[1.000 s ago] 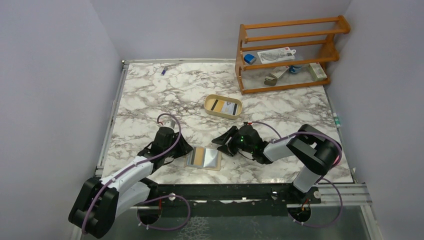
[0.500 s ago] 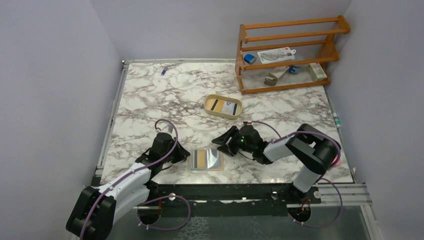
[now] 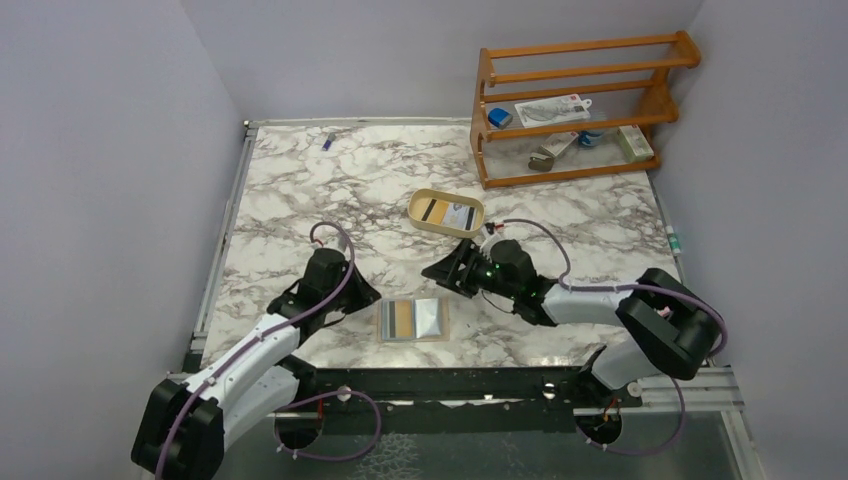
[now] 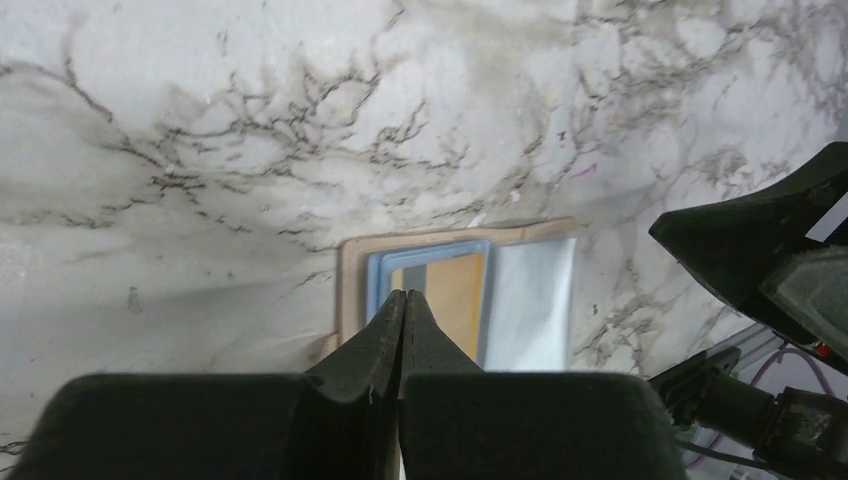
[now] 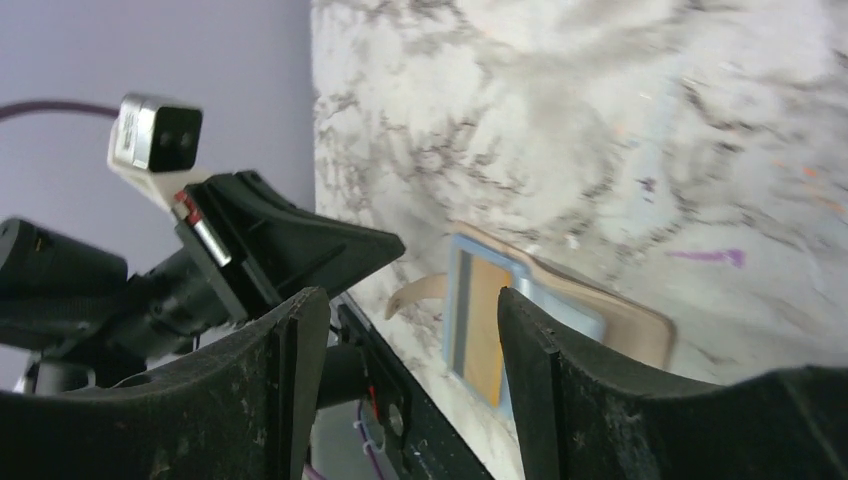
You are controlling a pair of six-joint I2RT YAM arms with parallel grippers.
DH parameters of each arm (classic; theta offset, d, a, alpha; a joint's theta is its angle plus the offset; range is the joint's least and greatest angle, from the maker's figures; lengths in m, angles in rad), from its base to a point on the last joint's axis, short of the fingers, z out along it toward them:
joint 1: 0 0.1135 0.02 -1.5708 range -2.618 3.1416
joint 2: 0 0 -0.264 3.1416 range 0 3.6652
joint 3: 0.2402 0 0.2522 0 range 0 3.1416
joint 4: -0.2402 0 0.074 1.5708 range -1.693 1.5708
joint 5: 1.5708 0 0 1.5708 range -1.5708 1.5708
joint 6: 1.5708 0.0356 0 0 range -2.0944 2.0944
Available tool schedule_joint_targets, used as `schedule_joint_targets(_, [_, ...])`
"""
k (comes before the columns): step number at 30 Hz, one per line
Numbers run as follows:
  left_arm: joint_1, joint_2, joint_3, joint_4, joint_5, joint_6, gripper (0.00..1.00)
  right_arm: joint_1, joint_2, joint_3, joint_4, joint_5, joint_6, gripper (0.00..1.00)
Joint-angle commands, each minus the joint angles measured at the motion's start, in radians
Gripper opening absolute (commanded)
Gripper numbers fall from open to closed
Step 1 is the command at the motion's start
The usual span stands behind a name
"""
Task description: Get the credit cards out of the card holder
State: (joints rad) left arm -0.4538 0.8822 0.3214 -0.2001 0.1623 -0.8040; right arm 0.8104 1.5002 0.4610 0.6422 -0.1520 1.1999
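The card holder (image 3: 438, 325) lies open and flat near the table's front edge. A pale blue card with an orange panel (image 3: 400, 318) and a whitish card (image 3: 428, 316) lie on it. In the left wrist view the tan holder (image 4: 350, 275) shows round the blue card (image 4: 378, 280) and the whitish card (image 4: 528, 300). My left gripper (image 3: 374, 299) is shut and empty, its tips (image 4: 404, 294) over the holder's left edge. My right gripper (image 3: 436, 276) is open and empty, just beyond the holder's far right corner. In the right wrist view (image 5: 405, 310) the holder (image 5: 620, 320) shows between its fingers.
An oval tan tray (image 3: 418, 200) holding cards stands mid-table behind the right gripper. A wooden rack (image 3: 575, 100) with small items stands at the back right. A small blue item (image 3: 328, 141) lies at the back left. The table's front rail (image 3: 450, 378) is close below the holder.
The left arm barely moved, staying at the holder's left edge. The right arm reached farther out and its gripper moved up and away from the holder.
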Motion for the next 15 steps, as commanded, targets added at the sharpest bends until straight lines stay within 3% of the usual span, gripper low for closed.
schedule_joint_targets(1, [-0.005,-0.009,0.06,-0.03,-0.037,0.023,0.0,0.002,-0.055,0.079,-0.037,-0.114,-0.169,0.68])
schedule_joint_targets(5, [-0.005,0.013,0.048,-0.021,-0.029,0.02,0.0,0.007,0.025,0.128,0.009,-0.243,-0.168,0.68])
schedule_joint_targets(8, [-0.005,0.021,0.042,-0.049,-0.02,0.023,0.0,0.041,0.065,0.162,-0.01,-0.256,-0.173,0.67])
schedule_joint_targets(13, [-0.016,-0.035,0.051,-0.132,-0.002,0.018,0.39,0.071,0.063,0.142,-0.055,-0.247,-0.183,0.67])
schedule_joint_targets(15, [-0.031,-0.06,0.06,-0.157,-0.006,0.008,0.47,0.07,0.049,0.126,-0.081,-0.246,-0.2,0.68])
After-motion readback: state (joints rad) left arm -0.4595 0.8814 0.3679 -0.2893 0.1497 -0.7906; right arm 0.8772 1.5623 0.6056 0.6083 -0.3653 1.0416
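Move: The yellow card in the open card holder lies about 5 cm back and 5 cm right of the left hand, some 4 cm below it. From the right hand this card is roughly 9 cm back, 7 cm left and 7 cm down. The holder's white pocket sits some 6 cm to the right of the card. The card tray is about 14 cm ahead and 3 cm right of the right hand. Right hand arcs up and about 5 cm left, then back and down towards the yellow card; left fingers open. ##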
